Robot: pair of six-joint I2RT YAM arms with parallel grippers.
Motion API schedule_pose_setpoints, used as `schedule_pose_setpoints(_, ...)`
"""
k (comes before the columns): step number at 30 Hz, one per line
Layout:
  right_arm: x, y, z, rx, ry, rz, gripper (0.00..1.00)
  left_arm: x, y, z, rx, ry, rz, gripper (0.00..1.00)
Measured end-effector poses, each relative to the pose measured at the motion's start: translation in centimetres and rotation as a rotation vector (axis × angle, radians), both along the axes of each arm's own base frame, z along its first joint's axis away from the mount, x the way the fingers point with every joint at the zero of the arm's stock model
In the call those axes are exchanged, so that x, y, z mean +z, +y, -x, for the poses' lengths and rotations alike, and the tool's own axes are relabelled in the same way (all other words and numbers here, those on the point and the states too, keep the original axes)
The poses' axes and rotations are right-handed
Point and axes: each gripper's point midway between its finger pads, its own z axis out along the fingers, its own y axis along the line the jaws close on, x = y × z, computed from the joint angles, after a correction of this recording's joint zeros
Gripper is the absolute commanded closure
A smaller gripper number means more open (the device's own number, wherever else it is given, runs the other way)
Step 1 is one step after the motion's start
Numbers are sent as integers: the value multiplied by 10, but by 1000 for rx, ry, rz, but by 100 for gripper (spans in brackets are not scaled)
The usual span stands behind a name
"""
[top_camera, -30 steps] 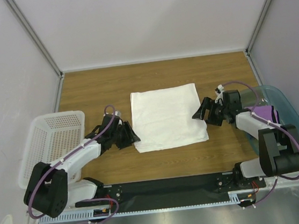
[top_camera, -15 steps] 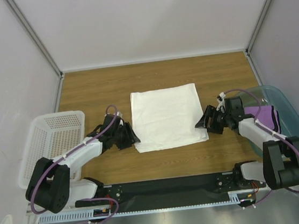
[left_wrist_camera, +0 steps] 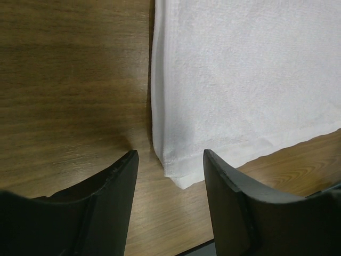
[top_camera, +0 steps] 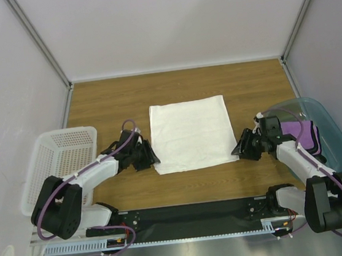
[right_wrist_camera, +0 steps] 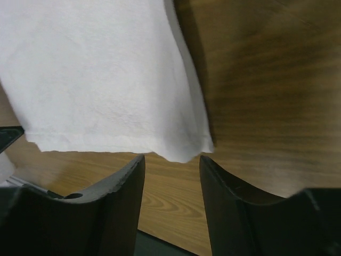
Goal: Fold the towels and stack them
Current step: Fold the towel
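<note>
A white towel (top_camera: pixel 190 133) lies flat and folded in the middle of the table. Its near-left corner (left_wrist_camera: pixel 178 178) sits just ahead of my left gripper (left_wrist_camera: pixel 170 160), which is open and low over the wood (top_camera: pixel 151 158). Its near-right corner (right_wrist_camera: pixel 184 152) lies just in front of my right gripper (right_wrist_camera: pixel 171 160), open too, with the cloth's edge just reaching into the gap (top_camera: pixel 240 151). Neither gripper holds cloth. A purple towel (top_camera: pixel 301 133) rests in the bin at the right.
A white perforated basket (top_camera: pixel 60 159) stands at the left edge beside my left arm. A translucent teal bin (top_camera: pixel 336 143) sits at the right edge behind my right arm. Frame posts and grey walls close in the far side.
My right gripper has swung down toward the near side to the white towel's near-right corner, and its jaws have narrowed. The left gripper has barely moved. The towel lies as before.
</note>
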Motion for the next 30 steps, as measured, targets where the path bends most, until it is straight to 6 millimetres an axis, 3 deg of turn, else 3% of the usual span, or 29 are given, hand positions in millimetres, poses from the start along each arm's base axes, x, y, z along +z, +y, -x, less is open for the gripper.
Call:
schedule_pose_setpoints(8,-17,-22,13,-92,128,118,77,1,6,-6,24,-13,-39,44)
schedule_pose_setpoints(13,-23,-24,15,-95,171,138,77,0,11,-8,46,-22,-61,49)
schedule_pose_setpoints(16,-14,-23,11,-89,156,138,75,1,10,-10,52,-27,-59,51)
schedule_pose_setpoints(24,42,-10,-27,-100,-70,80,73,3,3,-14,59,-42,-17,62)
schedule_pose_setpoints(27,41,-4,-34,-91,-85,71,76,-1,4,-9,53,-28,-15,65)
schedule_pose_setpoints(30,24,-1,-35,-80,-42,76,78,-4,5,-6,51,-18,-19,66)
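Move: The right hand hovers by the white towel's near-right corner, which lies about 1 cm back, 2 cm left and 4 cm below. From it, the far-right corner is some 19 cm ahead and 5 cm left; the purple towel in the bin is about 20 cm right and 3 cm ahead. The left hand is just above the left edge: the near-left corner is about 3 cm back and 1 cm right, the far-left corner some 18 cm ahead, straight in line. Down, to the right and back, the right hand dips about 3 cm close by the near-right corner while its fingers narrow from half open to nearly shut, then swings forward and up some 6 cm, sinking slightly at the end beside the towel's right edge. The left hand stays low at the near-left corner, shifting barely a centimetre as its fingers draw partly together around the edge; neither hand's contact can be made out. ##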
